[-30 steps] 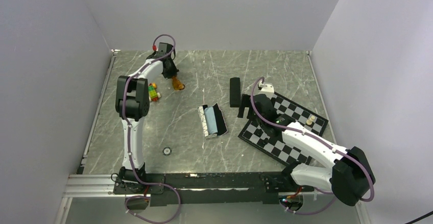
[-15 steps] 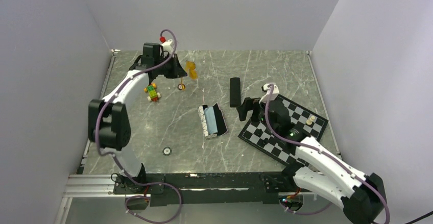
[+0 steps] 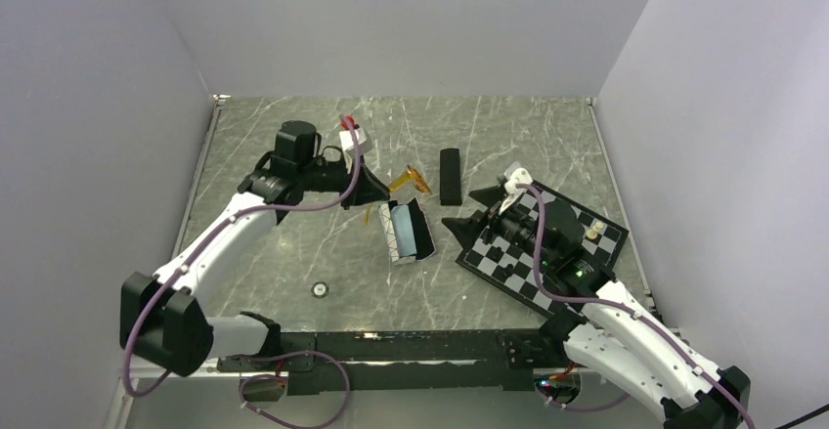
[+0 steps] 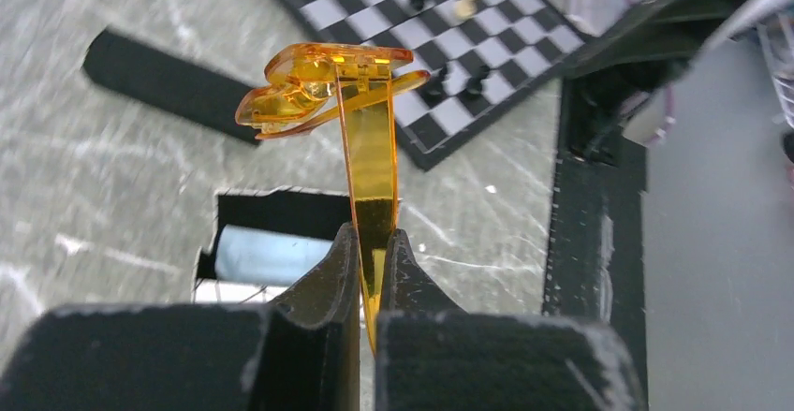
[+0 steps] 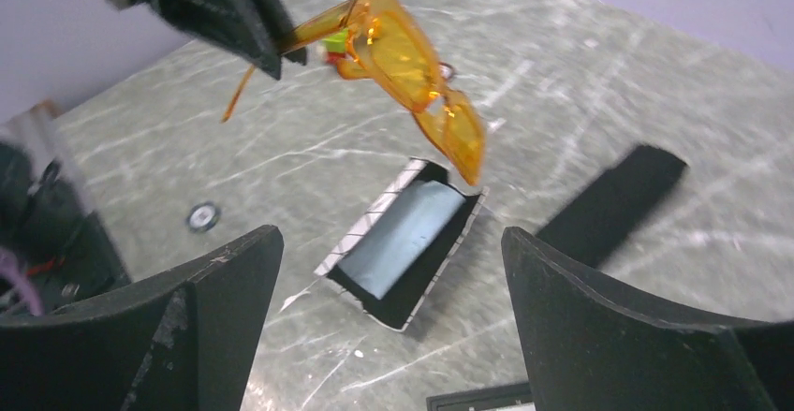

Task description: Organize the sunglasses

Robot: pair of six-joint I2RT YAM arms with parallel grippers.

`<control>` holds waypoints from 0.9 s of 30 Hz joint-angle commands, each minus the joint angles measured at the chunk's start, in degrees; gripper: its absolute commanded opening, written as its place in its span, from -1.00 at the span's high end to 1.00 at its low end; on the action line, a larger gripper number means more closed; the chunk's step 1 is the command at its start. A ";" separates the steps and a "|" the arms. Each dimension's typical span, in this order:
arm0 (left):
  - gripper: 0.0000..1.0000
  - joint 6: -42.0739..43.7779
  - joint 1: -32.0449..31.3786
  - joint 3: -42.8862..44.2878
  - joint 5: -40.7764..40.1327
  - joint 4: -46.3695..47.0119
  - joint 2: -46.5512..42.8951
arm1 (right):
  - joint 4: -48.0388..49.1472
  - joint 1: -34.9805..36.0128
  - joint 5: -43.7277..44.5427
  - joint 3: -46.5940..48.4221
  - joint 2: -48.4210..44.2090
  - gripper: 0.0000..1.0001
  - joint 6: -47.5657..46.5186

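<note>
The orange translucent sunglasses [image 3: 409, 179] hang in the air above the far end of the open white case [image 3: 406, 231]. My left gripper [image 3: 376, 191] is shut on one temple arm, and the lenses point away from it. The left wrist view shows the temple [image 4: 372, 163] pinched between the fingers [image 4: 339, 271], with the folded front [image 4: 323, 79] beyond. My right gripper [image 3: 472, 210] stands open and empty just right of the case. From the right wrist, the sunglasses [image 5: 412, 65] float above the case's light-blue inside [image 5: 412, 233].
A black oblong case [image 3: 450, 176] lies just beyond the white case. A checkered board [image 3: 547, 258] with a few small pieces sits under my right arm. A small round disc [image 3: 319, 289] lies near the front left.
My left arm has swung from the far left corner to the centre, lifting the orange sunglasses off the table. My right gripper has risen and turned toward the open case.
</note>
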 commanded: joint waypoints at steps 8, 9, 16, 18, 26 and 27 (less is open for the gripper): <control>1.00 31.07 -1.37 -0.99 29.18 -18.10 -10.95 | -5.29 -0.04 -32.81 6.02 -1.04 -0.57 -21.90; 1.00 37.18 -1.38 0.05 30.68 -23.60 -10.69 | -7.15 -0.04 -34.45 7.20 -0.62 -0.55 -22.74; 1.00 83.39 -1.46 9.80 34.36 -66.47 -2.50 | -13.26 -0.05 -43.17 13.69 6.46 -0.42 -25.04; 1.00 90.88 -1.57 13.14 35.12 -75.37 1.10 | -14.07 -0.04 -44.53 15.04 9.25 -0.37 -25.18; 1.00 92.14 -2.95 14.90 34.02 -75.52 2.30 | -13.37 0.13 -49.43 18.28 17.99 -0.30 -26.66; 1.00 91.94 -3.00 15.04 33.87 -75.58 2.31 | -12.15 0.18 -51.35 18.49 18.81 -0.29 -26.44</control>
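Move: The left hand already grips the orange sunglasses by one temple tip; their front sits about 7 cm to its right and 3 cm ahead, nearly level. From the open right hand that front is roughly 12 cm left and 7 cm ahead, about level. The open case with the blue cloth lies some 13 cm left of the right hand, 5 cm ahead and 22 cm below; the long black case about 21 cm straight ahead, as low. Left draws the held sunglasses back about 14 cm, turning clockwise; right, narrowing, goes 10 cm back-left towards them. ##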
